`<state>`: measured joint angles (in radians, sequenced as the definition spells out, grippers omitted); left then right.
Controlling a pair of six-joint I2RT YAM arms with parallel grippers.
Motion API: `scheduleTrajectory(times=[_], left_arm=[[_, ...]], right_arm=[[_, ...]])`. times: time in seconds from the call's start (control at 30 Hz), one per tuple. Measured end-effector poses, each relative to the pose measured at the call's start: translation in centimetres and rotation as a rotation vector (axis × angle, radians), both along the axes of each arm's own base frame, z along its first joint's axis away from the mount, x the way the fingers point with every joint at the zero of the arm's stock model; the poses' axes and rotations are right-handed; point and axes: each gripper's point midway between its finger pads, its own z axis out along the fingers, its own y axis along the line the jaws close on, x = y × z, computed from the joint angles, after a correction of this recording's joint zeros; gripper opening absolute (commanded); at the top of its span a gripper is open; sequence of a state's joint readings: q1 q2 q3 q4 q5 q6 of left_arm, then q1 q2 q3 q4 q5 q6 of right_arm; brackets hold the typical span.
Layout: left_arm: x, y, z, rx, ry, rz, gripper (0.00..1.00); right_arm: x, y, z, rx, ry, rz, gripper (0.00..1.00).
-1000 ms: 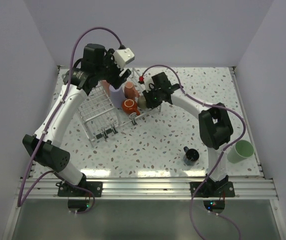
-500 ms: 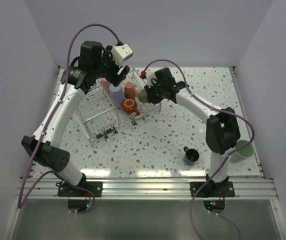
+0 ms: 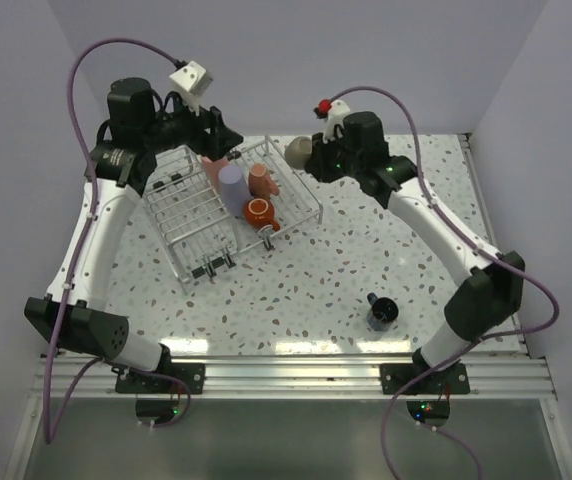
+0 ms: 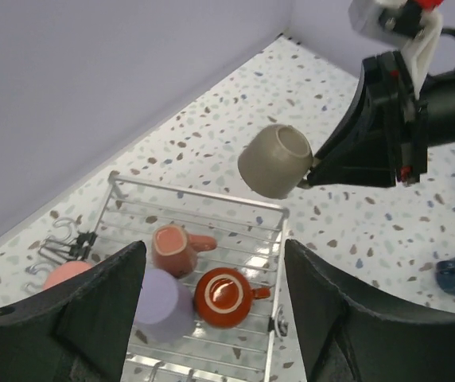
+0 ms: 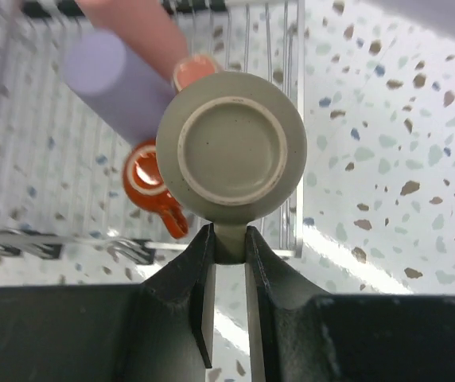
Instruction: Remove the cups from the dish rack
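Observation:
The wire dish rack (image 3: 191,225) holds a lavender cup (image 3: 232,185), a salmon cup (image 3: 260,180), an orange-red cup (image 3: 259,211) and a pink cup (image 3: 213,162). My right gripper (image 5: 229,243) is shut on the handle of a beige cup (image 5: 229,143). It holds that cup in the air over the rack's far right corner (image 3: 297,150). My left gripper (image 4: 213,255) hangs open high above the rack (image 4: 211,203), with the lavender cup (image 4: 162,305), the salmon cup (image 4: 172,248) and the orange-red cup (image 4: 222,297) below it. A dark blue cup (image 3: 382,311) stands on the table.
Black clips and hooks (image 3: 211,268) hang at the rack's near edge. The speckled table (image 3: 316,280) is walled at the back and on both sides. The right arm (image 3: 436,235) spans the table's right half.
My right gripper has lifted the beige cup up out of the rack, toward the back right. The left arm has risen but is still above the rack.

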<state>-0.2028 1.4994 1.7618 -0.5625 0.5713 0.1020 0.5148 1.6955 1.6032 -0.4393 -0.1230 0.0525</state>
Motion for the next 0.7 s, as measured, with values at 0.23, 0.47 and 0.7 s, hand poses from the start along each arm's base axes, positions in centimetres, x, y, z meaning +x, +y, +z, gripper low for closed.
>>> scheduleTrajectory(times=[0.23,0.47,0.7], left_arm=[[-3.1,-3.4,3.1,-0.253,0.030,-0.205,0.73],[-5.2,-5.6,5.0,-0.455,0.073,-0.386,0.72],[-8.0,-6.7,7.8,-0.523,0.030,-0.531,0.68]], right_arm=[[-3.4,-1.0,14.0,0.354,-0.224,-0.056,0.00],[-7.5,0.6,19.4,0.582,-0.303,0.046,0.00],[-9.5,3.5,18.5,0.656,-0.236,0.141,0.00]])
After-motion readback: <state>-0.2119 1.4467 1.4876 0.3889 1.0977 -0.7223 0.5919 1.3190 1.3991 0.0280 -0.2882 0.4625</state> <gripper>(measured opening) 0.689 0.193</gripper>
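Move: The beige cup, already held by its handle in the right hand, lies about 16 cm right of the left gripper, 5 cm ahead and 16 cm below. From the right hand, that open gripper is some 20 cm left, 1 cm back and 14 cm up. In the rack about 16 cm beneath the right hand: orange mug 12 cm left, 2 cm ahead; pink mug 11 cm left, 9 cm ahead; purple cup 19 cm left, 7 cm ahead. Both hands rise and retreat, the right lifting the beige cup some 19 cm towards the open left gripper. ##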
